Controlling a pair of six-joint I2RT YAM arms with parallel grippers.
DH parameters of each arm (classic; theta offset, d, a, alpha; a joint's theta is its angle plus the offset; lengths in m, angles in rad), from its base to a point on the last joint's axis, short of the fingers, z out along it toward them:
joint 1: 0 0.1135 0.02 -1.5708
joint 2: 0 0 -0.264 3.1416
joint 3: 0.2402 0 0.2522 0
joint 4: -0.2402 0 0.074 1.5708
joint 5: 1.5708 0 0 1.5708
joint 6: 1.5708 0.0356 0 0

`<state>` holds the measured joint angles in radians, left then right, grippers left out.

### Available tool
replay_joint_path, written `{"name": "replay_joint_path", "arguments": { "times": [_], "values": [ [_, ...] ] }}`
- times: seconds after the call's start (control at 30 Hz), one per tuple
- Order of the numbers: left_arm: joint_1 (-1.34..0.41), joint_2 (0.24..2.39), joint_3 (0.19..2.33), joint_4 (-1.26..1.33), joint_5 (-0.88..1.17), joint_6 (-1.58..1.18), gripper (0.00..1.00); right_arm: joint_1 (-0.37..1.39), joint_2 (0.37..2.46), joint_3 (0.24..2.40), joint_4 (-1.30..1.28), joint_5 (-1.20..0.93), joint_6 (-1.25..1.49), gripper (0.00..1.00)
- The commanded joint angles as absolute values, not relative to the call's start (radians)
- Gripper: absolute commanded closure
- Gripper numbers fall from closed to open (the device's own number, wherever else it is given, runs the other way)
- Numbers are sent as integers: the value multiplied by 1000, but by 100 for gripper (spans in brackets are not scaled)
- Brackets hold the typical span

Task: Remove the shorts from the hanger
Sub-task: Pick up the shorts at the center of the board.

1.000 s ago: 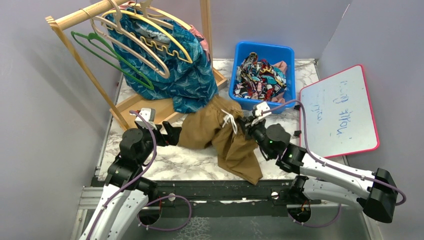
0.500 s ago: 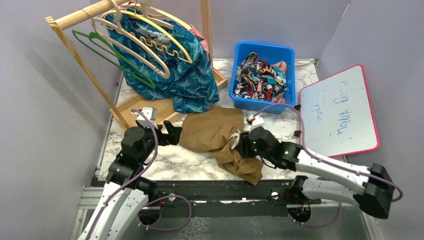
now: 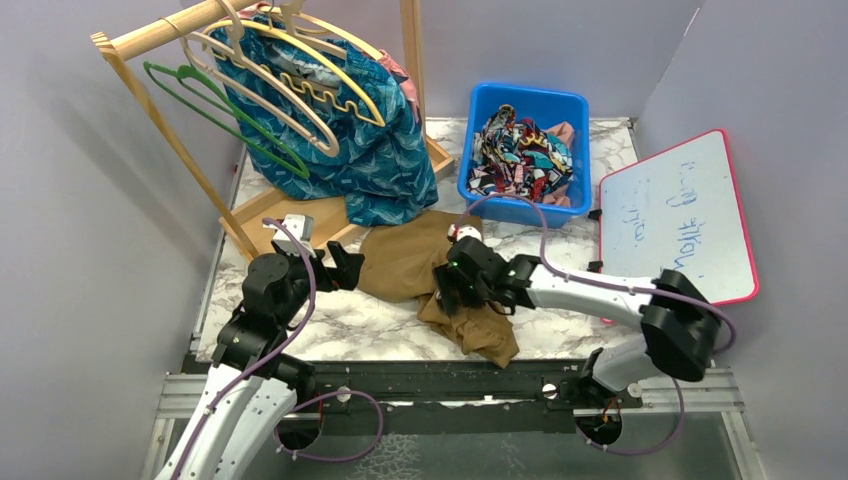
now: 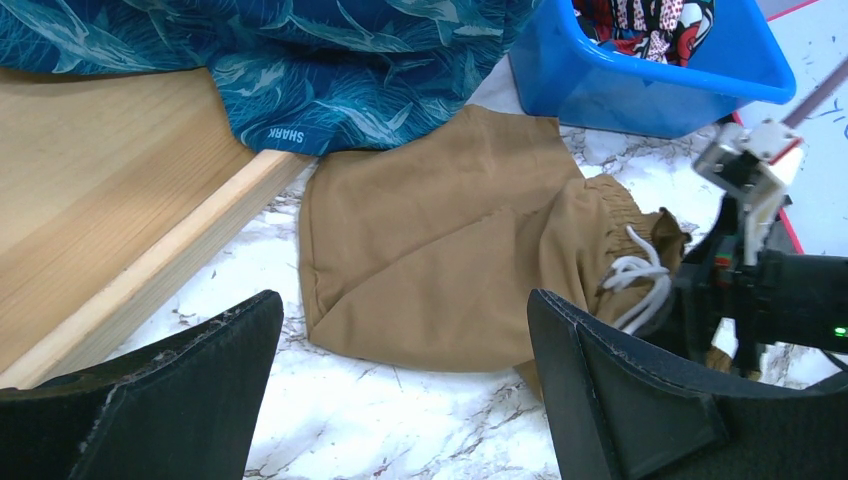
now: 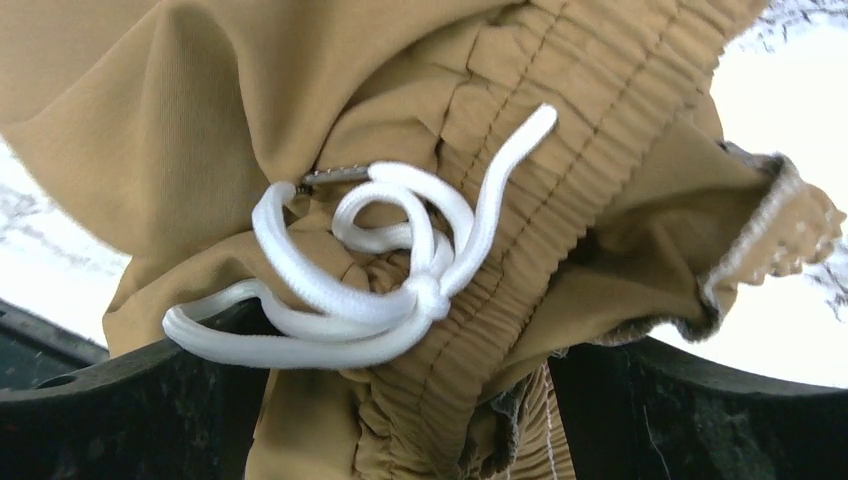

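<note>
The olive-brown shorts (image 3: 400, 262) lie crumpled on the marble table, off the hanger, white drawstring (image 5: 390, 270) on top. My right gripper (image 3: 450, 290) is low over their waistband (image 5: 560, 170). It is open, and the bunched waistband lies loose between its spread fingers (image 5: 130, 410). My left gripper (image 3: 345, 268) stands open just left of the shorts (image 4: 440, 260), nothing between its fingers (image 4: 160, 400). Teal patterned shorts (image 3: 340, 150) still hang on the cream hangers (image 3: 300, 80) at the wooden rack.
A blue bin (image 3: 525, 150) with multicolour printed shorts stands behind the olive pair. The rack's wooden base (image 3: 270, 215) borders the left gripper. A bare green hanger (image 3: 215, 100) hangs at left. A pink-framed whiteboard (image 3: 680, 220) lies at the right.
The right gripper carried the olive-brown shorts' waistband left and down to the table, then opened. The shorts slumped into a smaller heap. The left arm stayed put.
</note>
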<state>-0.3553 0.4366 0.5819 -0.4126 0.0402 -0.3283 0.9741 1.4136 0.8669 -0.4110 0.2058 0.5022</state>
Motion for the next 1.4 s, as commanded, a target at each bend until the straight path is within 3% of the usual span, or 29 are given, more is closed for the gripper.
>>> {"name": "replay_joint_path", "arguments": {
  "times": [0.0, 0.2, 0.3, 0.63, 0.7, 1.13, 1.37],
  "values": [
    [-352, 425, 583, -400, 36, -322, 5, 977, 1564, 936, -401, 232, 438, 0],
    [-352, 419, 583, -400, 34, -322, 5, 976, 1718, 952, -383, 242, 417, 0],
    [-352, 418, 583, -399, 32, -322, 5, 976, 1761, 941, -414, 329, 445, 9],
    [-352, 425, 583, -400, 34, -322, 5, 978, 1636, 846, -336, 365, 444, 79],
    [-352, 425, 583, -399, 32, -322, 5, 979, 1557, 830, -319, 394, 451, 98],
    [-352, 431, 583, -400, 38, -321, 5, 977, 793, 586, -15, 659, 278, 99],
    [-352, 429, 583, -399, 37, -321, 5, 977, 613, 545, 84, 753, 163, 99]
  ]
}}
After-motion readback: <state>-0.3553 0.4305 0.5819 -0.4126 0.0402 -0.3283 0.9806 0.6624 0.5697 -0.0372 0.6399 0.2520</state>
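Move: The brown shorts lie crumpled under the open right hand, their middle about 2 cm ahead, 2 cm left and 6 cm below it. The blue box stands some 24 cm ahead and 14 cm right of this hand; the hem of the hanging blue shorts is about 15 cm ahead and 11 cm left. From the idle left hand the brown shorts lie roughly 14 cm right, 2 cm ahead and 20 cm below. The right fingers shut from wide open and pinch the brown shorts' waistband at the white drawstring, after the hand has sunk about 5 cm into the cloth and edged a little forward and left. Still gripping, the hand then swings up some 22 cm and about 10 cm right, towards the blue box, its fingers tipping up from steeply down to nearly level. ##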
